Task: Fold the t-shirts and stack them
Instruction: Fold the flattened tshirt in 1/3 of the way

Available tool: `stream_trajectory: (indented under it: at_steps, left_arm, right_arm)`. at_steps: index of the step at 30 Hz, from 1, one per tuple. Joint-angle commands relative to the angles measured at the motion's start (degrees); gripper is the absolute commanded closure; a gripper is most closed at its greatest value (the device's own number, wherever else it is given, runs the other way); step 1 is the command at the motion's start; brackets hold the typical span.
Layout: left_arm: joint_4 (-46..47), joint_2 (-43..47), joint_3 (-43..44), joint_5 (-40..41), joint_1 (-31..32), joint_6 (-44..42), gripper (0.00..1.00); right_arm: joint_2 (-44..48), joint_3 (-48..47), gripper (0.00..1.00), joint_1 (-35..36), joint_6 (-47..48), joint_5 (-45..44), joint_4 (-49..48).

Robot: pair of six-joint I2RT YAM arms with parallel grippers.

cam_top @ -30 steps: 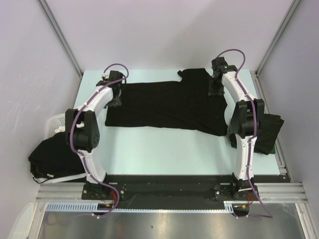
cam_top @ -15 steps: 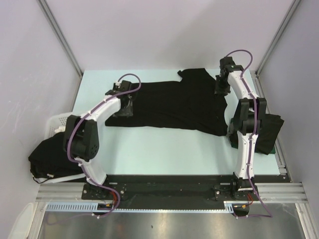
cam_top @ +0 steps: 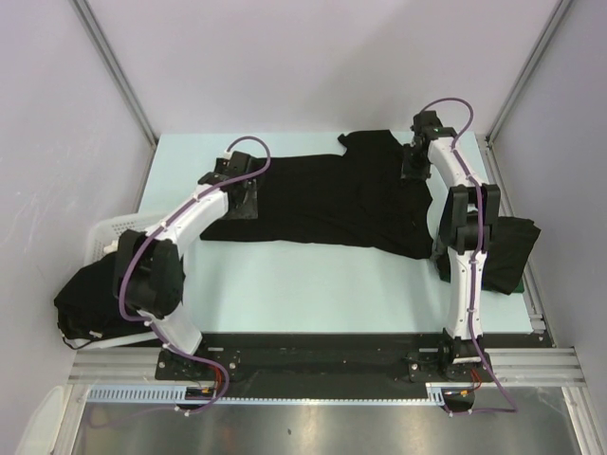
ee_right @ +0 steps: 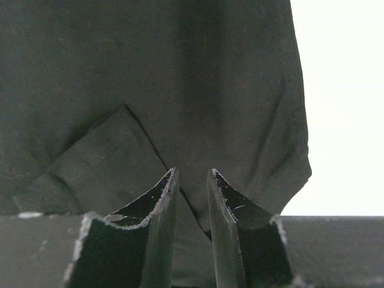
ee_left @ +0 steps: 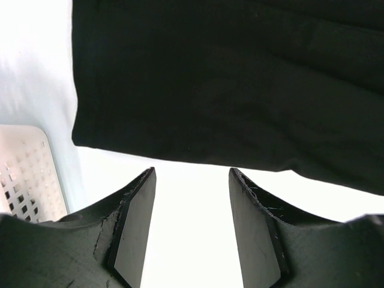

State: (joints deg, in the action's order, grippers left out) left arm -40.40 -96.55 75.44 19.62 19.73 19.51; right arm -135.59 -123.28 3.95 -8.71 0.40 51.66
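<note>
One black t-shirt [cam_top: 332, 199] lies spread flat across the back of the pale table. My left gripper [cam_top: 241, 202] hovers at its left end, open and empty. In the left wrist view [ee_left: 191, 175] bare table shows between the fingers, and the shirt's edge [ee_left: 228, 78] lies just ahead. My right gripper [cam_top: 413, 166] is over the shirt's far right part near a sleeve. Seen from the right wrist [ee_right: 192, 174], its jaws stand narrowly open above the cloth [ee_right: 180, 72], with nothing pinched. A folded black t-shirt [cam_top: 512, 248] lies at the table's right edge.
A white slotted basket [cam_top: 106, 235] hangs off the table's left side, also in the left wrist view [ee_left: 27, 174]. A heap of black shirts [cam_top: 90, 299] lies in it. Frame posts and walls close in the back and sides.
My left arm has swung right, from the shirt's left edge further over the cloth. The right gripper shifted slightly at the far right, and its jaws have parted a little.
</note>
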Motion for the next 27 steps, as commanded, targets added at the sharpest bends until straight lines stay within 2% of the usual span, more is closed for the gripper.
stream_trajectory:
  at_steps: [1, 15, 27]
  left_arm:
    - [-0.72, -2.67, 3.57, -0.28, 0.75, 0.97, 0.43]
    - [-4.16, -11.37, 13.41, -0.46, 3.12, 0.97, 0.43]
    - [-3.90, -10.59, 12.80, 0.07, 3.21, 0.88, 0.42]
  right_arm:
    - [-0.11, -2.05, 0.69, 0.19, 0.54, 2.14, -2.70]
    - [-2.92, -3.80, 0.68, 0.45, -0.34, 7.50, -3.94]
    - [-6.00, -7.06, 0.67, 3.35, -0.78, 9.53, -3.76]
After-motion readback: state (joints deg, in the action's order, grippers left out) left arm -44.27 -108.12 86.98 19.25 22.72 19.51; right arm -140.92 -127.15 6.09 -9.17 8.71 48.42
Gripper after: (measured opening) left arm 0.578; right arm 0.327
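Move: The fold corner on top of the t-shirt lies about 4 cm ahead of the right hand, 5 cm to its left and 4 cm below. The t-shirt's right edge is some 7 cm to this hand's right, level with it, and the black stack is about 20 cm back and 17 cm right. The left hand is over the shirt's near folded edge, which lies 2 cm back, directly in line and 9 cm below; the near-left corner is 12 cm to its left, also 2 cm back. The right hand heads for the fold corner on the t-shirt, first creeping left and a little forward, then sweeping left faster while sinking about 2 cm, some 5 cm left in all; its fingers stay partly open and swing a little to the left. It ends close over the cloth, touch not visible. The left hand, still open, eases about 4 cm right and forward over the shirt while sinking slightly, then stops and hovers. ##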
